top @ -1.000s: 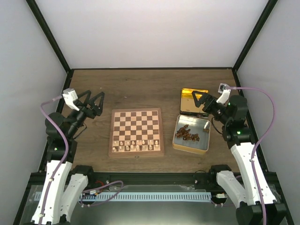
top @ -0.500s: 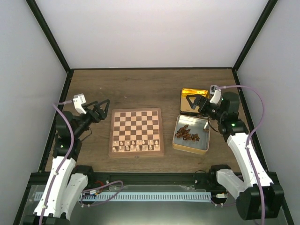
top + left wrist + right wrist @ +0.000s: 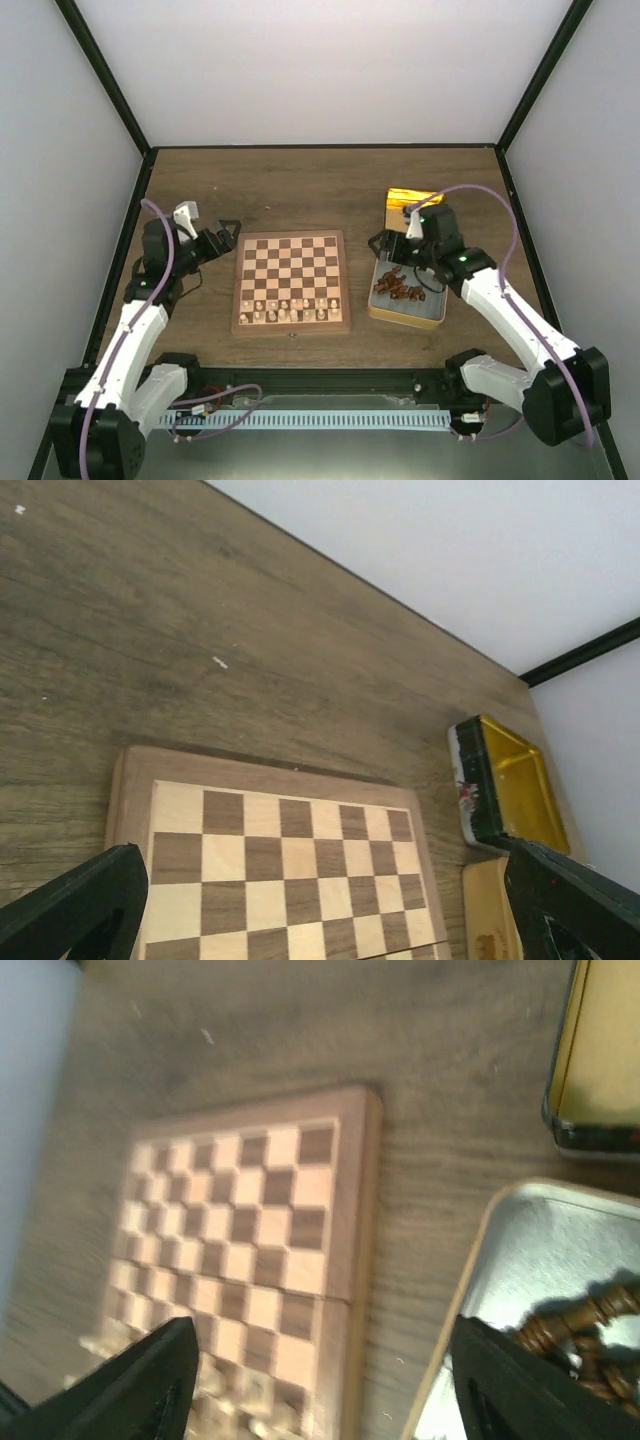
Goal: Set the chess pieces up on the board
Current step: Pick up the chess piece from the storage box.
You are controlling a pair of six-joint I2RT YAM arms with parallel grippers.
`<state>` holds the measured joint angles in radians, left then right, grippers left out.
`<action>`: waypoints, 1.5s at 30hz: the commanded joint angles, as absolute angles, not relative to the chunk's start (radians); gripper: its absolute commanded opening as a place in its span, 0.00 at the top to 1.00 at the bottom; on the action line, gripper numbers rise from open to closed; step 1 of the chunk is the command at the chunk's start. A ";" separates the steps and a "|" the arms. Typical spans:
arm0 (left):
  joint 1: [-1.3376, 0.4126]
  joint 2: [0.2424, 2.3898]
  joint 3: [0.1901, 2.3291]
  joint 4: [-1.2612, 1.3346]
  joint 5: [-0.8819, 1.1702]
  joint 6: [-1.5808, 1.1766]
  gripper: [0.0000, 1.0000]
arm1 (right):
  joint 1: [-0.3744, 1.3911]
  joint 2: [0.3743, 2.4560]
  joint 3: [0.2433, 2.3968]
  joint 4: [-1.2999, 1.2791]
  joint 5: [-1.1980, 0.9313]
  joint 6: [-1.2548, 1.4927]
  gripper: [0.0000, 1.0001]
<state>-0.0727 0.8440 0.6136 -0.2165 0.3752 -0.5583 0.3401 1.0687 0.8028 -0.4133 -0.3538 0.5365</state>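
Note:
The board (image 3: 290,262) lies mid-table, with pale chessmen (image 3: 285,312) on its two near rows. The dark chess pieces (image 3: 400,288) lie heaped in a silver-lined tin tray (image 3: 432,312) right of the board. My left gripper (image 3: 220,240) hovers open just left of the board's far corner, nothing between its fingers; its wrist view shows the board (image 3: 280,850) between the fingertips (image 3: 80,905). My right gripper (image 3: 388,250) stands open above the tray's left rim. In its blurred wrist view the board (image 3: 250,1220) lies left and the dark pieces (image 3: 590,1330) right.
The gold tin lid (image 3: 410,203) lies just behind the tray, seen also as the lid (image 3: 505,790) and the lid (image 3: 600,1060) in the wrist views. Black frame posts and white walls close in the wooden table.
Both arms have swung inward. The left gripper has come closer to the board's left edge. The right gripper has moved left and nearer, from over the lid to the tray's left rim.

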 commanded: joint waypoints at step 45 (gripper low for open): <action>-0.081 1.112 0.741 -0.151 0.263 -0.481 0.00 | 0.449 1.262 0.701 -0.722 0.196 0.845 0.83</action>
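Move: The dark chess piece I go for lies in the open storage box, about 5 cm back, 8 cm right and 15 cm below my right hand. The main heap is some 5 cm left of it and 3 cm farther out; a lone piece lies 7 cm right and 5 cm farther out. The chessboard's middle is roughly 29 cm left of it and 2 cm farther out. From my left hand, that piece is about 6 cm back, 40 cm right and 16 cm below. I drop my right hand about 14 cm into the storage box, drawing back first, then swinging right. Its slanting fingers turn to point down, and the wrist turns clockwise; I narrow them from three-quarters open to nearly shut around the dark piece. My open left hand eases forward about 5 cm, dipping and partly rising again. ##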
